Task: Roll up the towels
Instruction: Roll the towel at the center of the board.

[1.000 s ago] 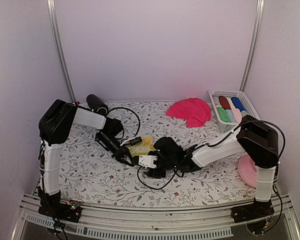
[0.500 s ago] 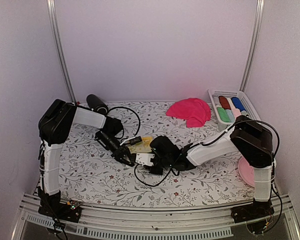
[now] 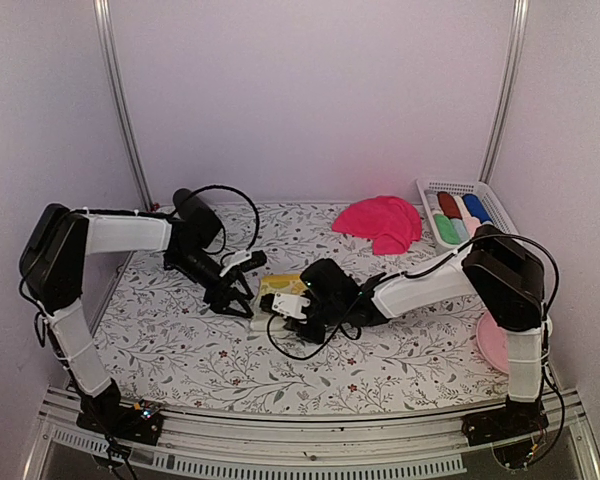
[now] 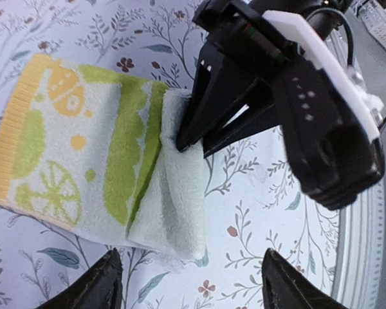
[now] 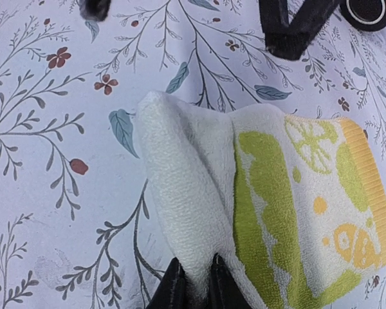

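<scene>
A pale towel [image 3: 277, 288] printed with yellow and green lemons lies on the floral table cover, one end folded over into a thick white lip [image 5: 180, 193]. My right gripper [image 5: 197, 283] is shut on that lip, and its fingertips [image 4: 192, 129] press into the fold. My left gripper [image 4: 193, 273] stands open just off the towel's [image 4: 83, 161] near edge, holding nothing. In the top view the left gripper [image 3: 238, 298] is left of the towel and the right gripper [image 3: 276, 304] meets it from the right. A hot pink towel [image 3: 380, 222] lies crumpled at the back.
A white basket [image 3: 427, 186] at the back right holds red, blue, green and pale rolled towels. A black cylinder [image 3: 192, 206] lies at the back left. A pink plate [image 3: 494, 345] sits at the right edge behind my right arm. Cables trail beside both grippers.
My left gripper has opened, let go of the towel and drawn back to the left. My right gripper has shut on the towel's folded end.
</scene>
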Available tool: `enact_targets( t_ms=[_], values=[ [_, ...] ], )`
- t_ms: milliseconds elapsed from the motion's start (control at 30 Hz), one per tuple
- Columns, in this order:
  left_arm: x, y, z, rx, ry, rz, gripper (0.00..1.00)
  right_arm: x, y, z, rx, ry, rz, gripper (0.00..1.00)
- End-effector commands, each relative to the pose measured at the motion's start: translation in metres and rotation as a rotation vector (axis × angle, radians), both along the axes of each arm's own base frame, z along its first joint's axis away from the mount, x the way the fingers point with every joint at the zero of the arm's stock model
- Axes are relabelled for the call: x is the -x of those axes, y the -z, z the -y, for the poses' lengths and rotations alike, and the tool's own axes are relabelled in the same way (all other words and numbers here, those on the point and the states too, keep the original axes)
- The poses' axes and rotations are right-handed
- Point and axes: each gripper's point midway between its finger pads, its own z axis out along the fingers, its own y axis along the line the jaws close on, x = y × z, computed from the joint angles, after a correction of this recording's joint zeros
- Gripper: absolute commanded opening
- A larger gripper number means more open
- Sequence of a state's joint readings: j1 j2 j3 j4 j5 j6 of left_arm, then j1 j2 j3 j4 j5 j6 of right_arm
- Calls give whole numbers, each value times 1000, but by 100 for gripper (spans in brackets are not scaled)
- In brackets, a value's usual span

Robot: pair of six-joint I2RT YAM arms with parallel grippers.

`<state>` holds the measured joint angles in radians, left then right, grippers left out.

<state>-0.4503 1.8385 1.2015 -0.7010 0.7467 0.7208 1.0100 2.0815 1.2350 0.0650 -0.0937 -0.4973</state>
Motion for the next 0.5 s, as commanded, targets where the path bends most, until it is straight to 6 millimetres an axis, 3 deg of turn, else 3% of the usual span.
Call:
enact_targets(
  t_ms=[0,100,267,467],
  values=[
    [-20,-14,-2,60,-74,244,76,26,38,21,68,11,-290,12],
    [-12,-35,-1,132,-69,431,96,25,30,24,23,32,-401,12],
    [15,-75,11,275,-11,771,97,23,19,28,1,56,-541,12],
    [33,-54,35,283,75,818,96,14,17,27,33,78,-646,14]
  ],
)
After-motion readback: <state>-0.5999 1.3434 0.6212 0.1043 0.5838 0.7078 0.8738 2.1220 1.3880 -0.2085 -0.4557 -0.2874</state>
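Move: The towel's white rolled edge runs sideways across the board. Its middle is about 6 cm to the right of the left hand, 3 cm back and 6 cm below it, and about 3 cm to the left of the right hand, which already pinches it. The still-flat towel part lies some 7 cm farther out than that edge. From the left hand, the black cylinder is about 25 cm ahead and 14 cm left, and the pink towel roughly 27 cm ahead and 30 cm right. The right hand keeps its pinch on the rolled edge, tipping about 25 degrees so the hand's body leans forward over the towel while the fingers swing back under it, drifting 1.5 cm right. The empty left hand rises about 5 cm clear of the towel and draws back some 4 cm, after first edging left and then swinging right. Its fingers open wide and swing forward by nearly 40 degrees. ##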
